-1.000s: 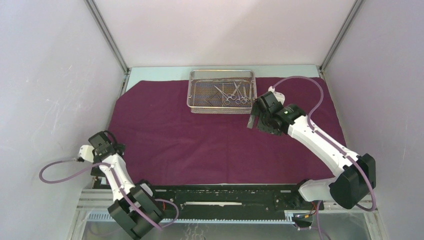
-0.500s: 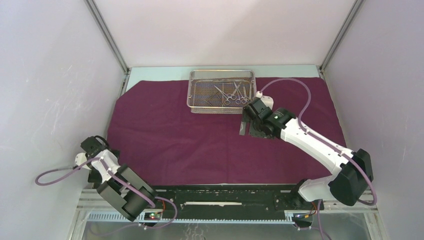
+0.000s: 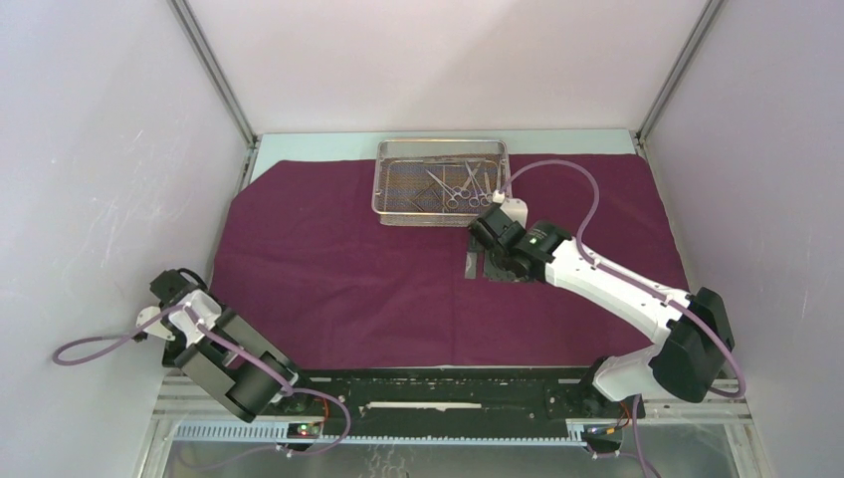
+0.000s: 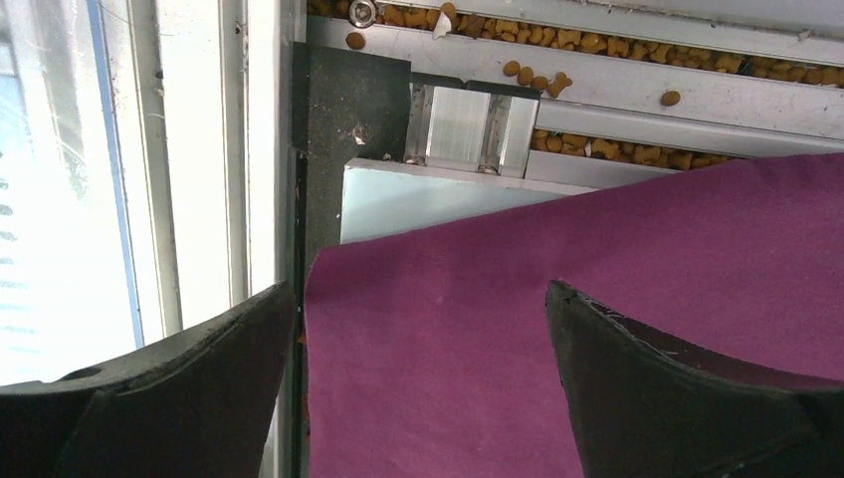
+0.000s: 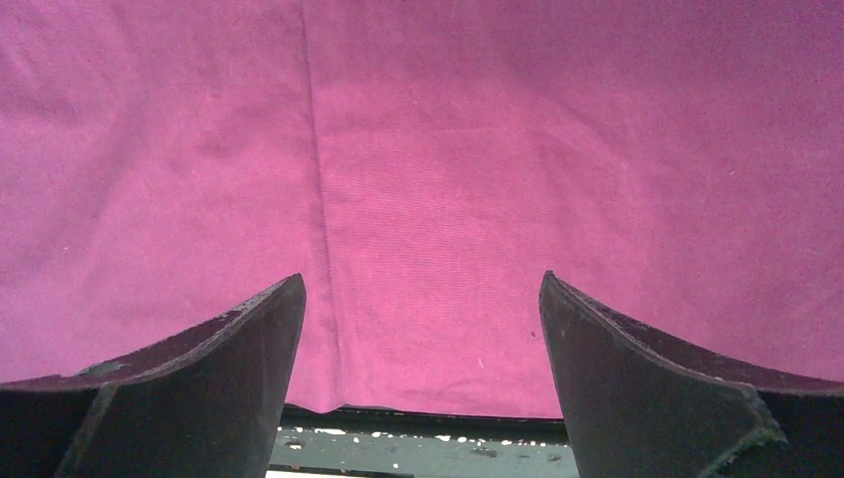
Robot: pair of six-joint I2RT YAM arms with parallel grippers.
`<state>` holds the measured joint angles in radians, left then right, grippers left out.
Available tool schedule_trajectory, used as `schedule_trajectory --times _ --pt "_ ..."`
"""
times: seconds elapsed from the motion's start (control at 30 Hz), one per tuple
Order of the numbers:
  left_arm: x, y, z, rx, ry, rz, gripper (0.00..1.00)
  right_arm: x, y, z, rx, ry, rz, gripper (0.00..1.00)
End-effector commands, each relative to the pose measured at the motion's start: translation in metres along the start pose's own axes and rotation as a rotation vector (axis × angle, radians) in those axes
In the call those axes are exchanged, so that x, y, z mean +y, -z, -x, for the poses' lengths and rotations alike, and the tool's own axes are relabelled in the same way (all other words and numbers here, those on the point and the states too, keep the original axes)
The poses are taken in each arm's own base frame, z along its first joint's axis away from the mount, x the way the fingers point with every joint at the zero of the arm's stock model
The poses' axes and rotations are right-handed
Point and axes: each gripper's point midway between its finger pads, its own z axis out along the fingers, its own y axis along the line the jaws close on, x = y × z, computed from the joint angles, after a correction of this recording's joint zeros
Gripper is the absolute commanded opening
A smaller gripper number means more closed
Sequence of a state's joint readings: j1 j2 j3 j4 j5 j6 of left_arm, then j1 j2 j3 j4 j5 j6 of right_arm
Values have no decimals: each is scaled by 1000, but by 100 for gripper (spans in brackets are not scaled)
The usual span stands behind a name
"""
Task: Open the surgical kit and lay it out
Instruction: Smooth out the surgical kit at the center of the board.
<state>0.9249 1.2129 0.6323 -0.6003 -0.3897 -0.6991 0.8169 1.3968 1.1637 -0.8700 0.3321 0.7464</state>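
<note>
The maroon-purple cloth (image 3: 348,259) lies spread flat over the table. On its far middle stands the silver wire-mesh tray (image 3: 398,189), with the slim steel instruments (image 3: 463,184) lying in its right half. My right gripper (image 3: 483,263) hovers low over the cloth just in front of the tray's right corner. It is open and holds nothing; its wrist view shows only cloth (image 5: 448,149) and a strip of the black rail between the fingers (image 5: 209,378). My left gripper (image 3: 167,292) is at the cloth's near left corner (image 4: 478,329). It is open and empty, with one finger (image 4: 189,388) beyond the cloth's edge.
A black rail (image 3: 438,383) runs along the near edge between the arm bases. Grey enclosure walls stand on both sides and at the back. A metal frame channel (image 4: 597,70) holding small brown crumbs runs beside the cloth's corner. Lilac cables loop from both wrists.
My right gripper has moved left and nearer, away from the tray's right end, over the cloth. My left arm has drawn back to the cloth's near left corner. Both stay open.
</note>
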Motion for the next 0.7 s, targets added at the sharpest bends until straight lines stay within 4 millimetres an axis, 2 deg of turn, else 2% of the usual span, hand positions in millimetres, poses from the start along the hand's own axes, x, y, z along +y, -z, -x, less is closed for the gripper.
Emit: schedule_trajectory --times 0.0,0.17,0.33,0.43,0.57,0.67 --pt "-10 -2 16 -37 11 -27 100 4 2 7 -46 -16 2 96" --pt "-12 -6 12 -22 14 -41 94 3 5 5 -54 -13 -9 96" --pt "-13 -9 7 -8 8 -47 76 7 8 -1 -58 -7 -10 96" --pt "-15 -8 7 -7 6 -61 60 9 9 -5 -58 -1 -15 96" --pt "-21 -5 8 -9 -2 -99 28 9 10 -9 -55 6 -23 96" --pt "-28 2 11 -22 -17 -136 15 10 11 -10 -60 10 -21 96"
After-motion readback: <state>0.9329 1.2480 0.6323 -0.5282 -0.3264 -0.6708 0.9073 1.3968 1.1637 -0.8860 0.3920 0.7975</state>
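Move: The near-left corner of the surgical kit's purple cloth lies about 4 cm back and 2 cm left of the left hand, some 1 cm below it. The board corner is about 4 cm back, 5 cm left and 2 cm lower; the side rail is level with the hand, 7 cm to its left and 2 cm down. From the right hand, that cloth corner lies roughly 63 cm left, 17 cm back and 11 cm below. Forward by about 1.5 cm, with a slight drift left, the left hand travels low along the cloth's edge while its wide-open fingers close most of the way, drawing together and pinching the cloth just in from its near-left corner. The right hand, still open and clear of the cloth, glides level back and left, about 2 cm in all. ##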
